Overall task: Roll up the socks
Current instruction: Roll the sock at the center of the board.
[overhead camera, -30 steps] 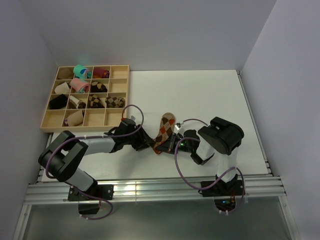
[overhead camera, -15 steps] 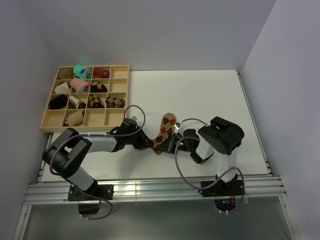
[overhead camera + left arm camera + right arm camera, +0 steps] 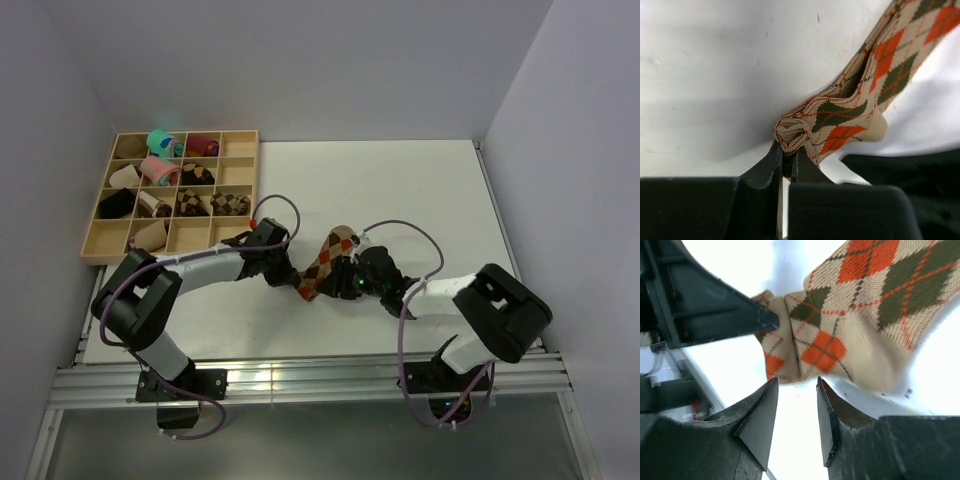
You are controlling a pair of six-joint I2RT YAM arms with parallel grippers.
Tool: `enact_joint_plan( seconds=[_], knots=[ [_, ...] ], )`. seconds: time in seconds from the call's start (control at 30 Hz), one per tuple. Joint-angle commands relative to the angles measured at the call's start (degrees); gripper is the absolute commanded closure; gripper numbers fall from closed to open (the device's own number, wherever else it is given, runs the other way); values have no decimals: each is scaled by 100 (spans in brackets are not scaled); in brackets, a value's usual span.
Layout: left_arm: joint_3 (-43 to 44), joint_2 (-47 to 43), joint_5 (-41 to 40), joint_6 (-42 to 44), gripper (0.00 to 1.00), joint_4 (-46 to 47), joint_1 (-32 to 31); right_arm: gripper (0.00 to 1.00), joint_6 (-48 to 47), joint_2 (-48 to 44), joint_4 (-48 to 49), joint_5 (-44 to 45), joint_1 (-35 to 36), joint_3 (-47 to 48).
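A tan argyle sock point(image 3: 328, 256) with orange-red and dark diamonds lies slanted on the white table between my two arms. Its near end is folded over into a small roll point(image 3: 792, 132). My left gripper point(image 3: 289, 274) is shut on that rolled end, and the left wrist view shows the knit edge pinched between the fingertips point(image 3: 787, 150). My right gripper point(image 3: 342, 281) sits just right of the same end. In the right wrist view its jaws point(image 3: 797, 385) stand open right at the edge of the sock point(image 3: 860, 315), with nothing between them. The left gripper's dark finger point(image 3: 715, 310) shows there at the upper left.
A wooden tray point(image 3: 150, 256) with many compartments stands at the back left, holding several rolled socks, among them a pink one point(image 3: 160, 170), a teal one point(image 3: 160, 142) and a maroon one point(image 3: 203, 146). Grey walls close in the table on the left and right.
My left gripper has closed on the sock's rolled end. My right gripper has opened and let go of the sock, and the right arm's elbow has swung out towards the right and front.
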Motion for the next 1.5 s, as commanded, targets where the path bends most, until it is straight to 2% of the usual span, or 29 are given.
enact_joint_plan(
  seconds=[0.0,0.17,0.37,0.53,0.77,1.27,1.37,1.4,1.47],
  knots=[
    [607,278,-824,686,100,-1451,18,56,-1016,-855,-1630,1397,430,475],
    [1284,665,-914,1021,100,-2198,18,58,-1913,-955,-2221,2987,1345,1178],
    [1627,999,-774,1311,99,-2498,18,57,-2695,-394,-2168,3982,2207,1794],
    [1777,1148,-703,1434,100,-2595,18,53,-3188,73,-2054,4352,2647,2145],
    [1865,1254,-589,1540,99,-2639,36,52,-3417,653,-2054,4546,2867,2304],
    [1891,1342,-378,1654,100,-2630,71,55,-3058,1638,-2335,4871,2894,2278],
    [1883,1342,-316,1680,100,-2621,80,65,-2873,1831,-2545,4967,2885,2278],
    [1874,1333,-308,1680,99,-2595,80,74,-2837,1858,-2607,4994,2885,2269],
    [1839,1333,-264,1672,100,-2568,80,85,-2767,1841,-2607,4942,2876,2208]
  ],
)
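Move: The sock's rolled end is already pinched in the left fingers, its middle only about 2 cm to the right and 1 cm back of that hand. From the half-open right hand, this roll lies some 5 cm to the left, level fore and aft and about 2 cm lower. The loose foot of the sock stretches away from the roll, its middle roughly 10 cm ahead of the right hand, 3 cm to its right and 3 cm below. The sock's roll stays pinched in the left fingers, which carry it about 1.5 cm forward and slightly left while that wrist tilts its left side up some 15 degrees, then holds. The right hand rises about 5 cm and swings left, then comes down beside the left gripper, rolling and turning some 55 degrees until its fingers slant forward, and closes on the roll. ##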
